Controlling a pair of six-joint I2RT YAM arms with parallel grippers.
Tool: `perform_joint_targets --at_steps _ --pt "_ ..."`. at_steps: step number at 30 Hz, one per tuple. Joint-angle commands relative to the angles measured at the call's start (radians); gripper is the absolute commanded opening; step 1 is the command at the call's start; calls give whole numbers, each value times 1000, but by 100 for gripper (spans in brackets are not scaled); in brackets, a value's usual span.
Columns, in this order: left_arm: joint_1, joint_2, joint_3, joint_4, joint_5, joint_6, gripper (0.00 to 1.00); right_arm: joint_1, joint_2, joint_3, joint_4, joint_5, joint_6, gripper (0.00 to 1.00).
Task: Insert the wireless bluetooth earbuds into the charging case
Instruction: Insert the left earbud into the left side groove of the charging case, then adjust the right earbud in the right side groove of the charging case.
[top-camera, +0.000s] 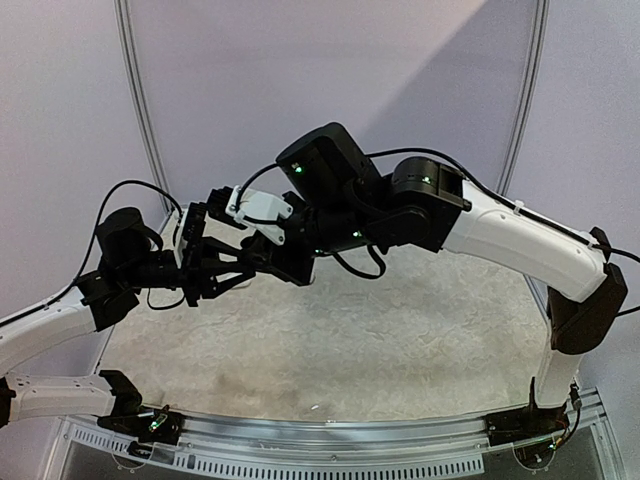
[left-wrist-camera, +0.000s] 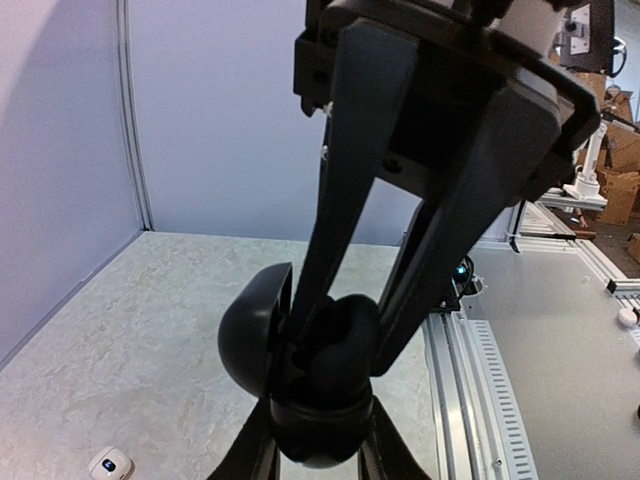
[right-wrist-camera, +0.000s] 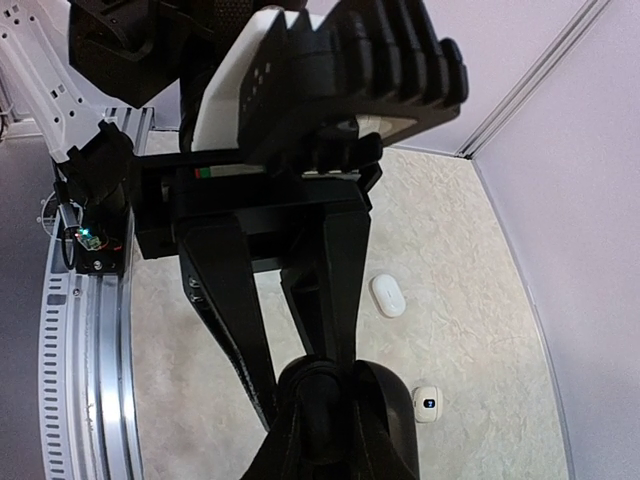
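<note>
My left gripper (top-camera: 232, 277) is raised above the table and shut on the base of a black round charging case (left-wrist-camera: 248, 330), whose lid stands open to the left in the left wrist view. My right gripper (top-camera: 250, 262) meets it from the right. In the left wrist view its two fingers (left-wrist-camera: 325, 230) come down from above and close on a black rounded earbud (left-wrist-camera: 345, 325) at the case's mouth. Black on black blurs the earbud's outline. In the right wrist view my right gripper (right-wrist-camera: 335, 400) is at the case (right-wrist-camera: 400, 425). No white earbuds show.
A white oval case (right-wrist-camera: 388, 295) and a small white case with a blue light (right-wrist-camera: 427, 403) lie on the marbled table near the side wall. The small one also shows in the left wrist view (left-wrist-camera: 110, 464). An aluminium rail (left-wrist-camera: 480, 380) runs along the near edge.
</note>
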Motion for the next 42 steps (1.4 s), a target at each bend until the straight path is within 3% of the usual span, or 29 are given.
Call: perform_joint_targets --at_steps 1,21,42 --pt "-17 0 22 8 20 11 0 -7 21 25 -13 20 -1 17" --pt "-18 -4 8 62 14 -62 0 -8 50 60 -39 9 -6 26" --pt "-17 -13 -7 79 -13 -94 0 -11 -38 52 66 -16 21 41"
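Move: The black charging case, open and held in the left fingers, is right at the right fingertips: its middle sits about 1 cm to the left of the right hand and 2 cm below it, and some 2 cm to the right of the left hand and 1 cm above it. Down on the table, about 33 cm below the right hand, the cream case with the display lies roughly 18 cm ahead and 6 cm right, the white case 18 cm ahead and 11 cm left. Hold the right gripper almost in place over the left groove of the black case and open its fingers steadily, to roughly three times their gap, to let go of the black earbud between them. Then lift the right hand about 1 cm; keep the left grip on the case and raise it some 1 cm too, with only a slight tilt. ##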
